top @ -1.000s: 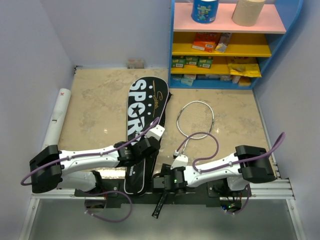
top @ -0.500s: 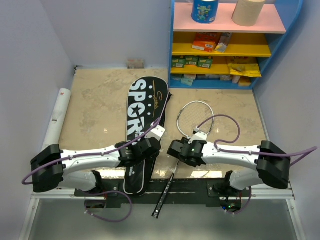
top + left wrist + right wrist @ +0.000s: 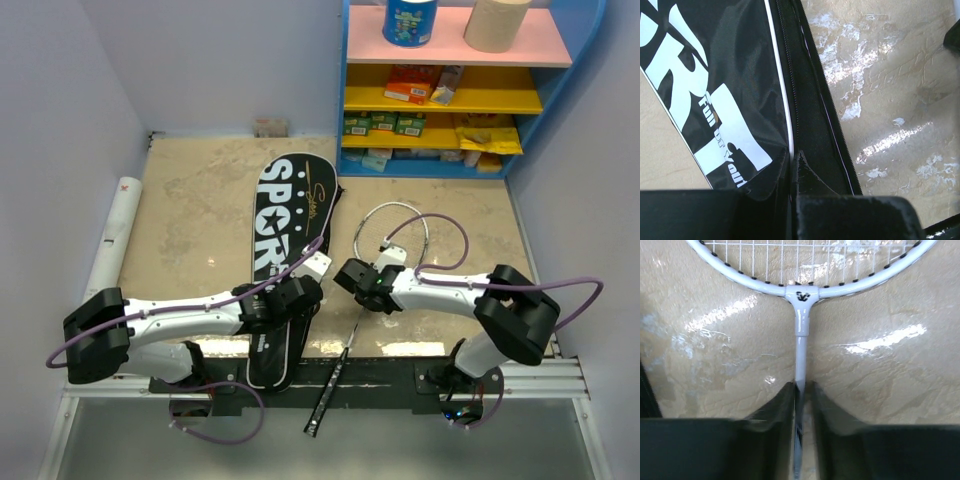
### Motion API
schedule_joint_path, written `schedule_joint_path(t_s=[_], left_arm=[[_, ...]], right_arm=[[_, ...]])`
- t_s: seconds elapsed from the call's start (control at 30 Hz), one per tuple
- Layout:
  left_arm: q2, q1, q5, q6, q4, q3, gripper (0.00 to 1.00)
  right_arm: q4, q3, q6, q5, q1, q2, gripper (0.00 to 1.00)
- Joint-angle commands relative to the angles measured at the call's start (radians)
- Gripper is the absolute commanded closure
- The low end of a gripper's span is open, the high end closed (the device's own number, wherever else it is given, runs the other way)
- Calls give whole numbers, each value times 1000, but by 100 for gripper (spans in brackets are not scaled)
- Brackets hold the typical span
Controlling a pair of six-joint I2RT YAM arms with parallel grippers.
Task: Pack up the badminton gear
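The black bag (image 3: 285, 215) lettered SPORT lies lengthwise on the floor. My left gripper (image 3: 293, 300) is shut on its zipped right edge near the narrow end; in the left wrist view the bag (image 3: 730, 75) fabric is pinched in the left gripper (image 3: 792, 160). A silver-framed racket (image 3: 372, 240) lies to the bag's right, its black handle (image 3: 328, 392) over the front rail. My right gripper (image 3: 357, 283) straddles the racket shaft (image 3: 801, 325) just below the head. The right gripper (image 3: 803, 387) stands narrowly open: one finger touches the shaft, the other is a sliver off. A long white tube (image 3: 115, 235) lies by the left wall.
A blue shelf unit (image 3: 450, 90) with boxes and packets stands at the back right, with a blue-wrapped roll (image 3: 410, 20) and a beige roll (image 3: 497, 24) on top. A small object (image 3: 270, 127) sits at the back wall. The metal rail (image 3: 400, 378) runs along the near edge.
My right arm swung from the racket's handle at the front rail up to the shaft near the head, and its jaws narrowed around the shaft. The left arm held still.
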Motion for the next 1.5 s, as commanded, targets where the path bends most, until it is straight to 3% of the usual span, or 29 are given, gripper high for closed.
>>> schedule_joint_path(t_s=[0.0, 0.07, 0.4, 0.53, 0.7, 0.8, 0.97, 1.47], left_arm=[[0, -8, -35, 4, 25, 37, 100], [8, -7, -37, 6, 31, 40, 100], [81, 15, -108, 6, 14, 98, 100], [86, 41, -74, 20, 48, 117, 100], [124, 44, -63, 27, 53, 169, 100], [130, 44, -51, 27, 63, 181, 100], [129, 44, -34, 26, 63, 193, 100], [5, 44, 66, 14, 42, 154, 100]], right_arm=[[46, -46, -12, -21, -8, 6, 88], [46, -64, -10, -30, -7, -10, 100], [-52, -81, 27, 14, 19, -154, 100], [-210, -17, 96, 65, 128, -182, 100], [-356, 92, 171, 94, 281, -105, 100], [-375, 109, 211, 97, 357, -100, 100], [-318, 106, 194, 78, 409, -117, 100], [53, 63, -94, 92, 428, -174, 100]])
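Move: The racket's shaft lies right between the right hand's still-closing fingers. Its head is centred about 16 cm farther out and 6 cm to the right, its grip some 24 cm back and 10 cm left. The bag's open side is about 12 cm left and 4 cm ahead of this hand. The left hand already pinches the bag's upper cover edge; from it the shaft is roughly 16 cm right, 5 cm lower and about level fore and aft. Back about 10 cm and slightly up goes the right hand once its fingers have closed on the racket shaft, then left some 8 cm towards the bag's open side, turning about 25 degrees counter-clockwise. The left hand keeps its pinch on the cover edge, easing forward, then right towards the racket and up, about 3 cm each. ##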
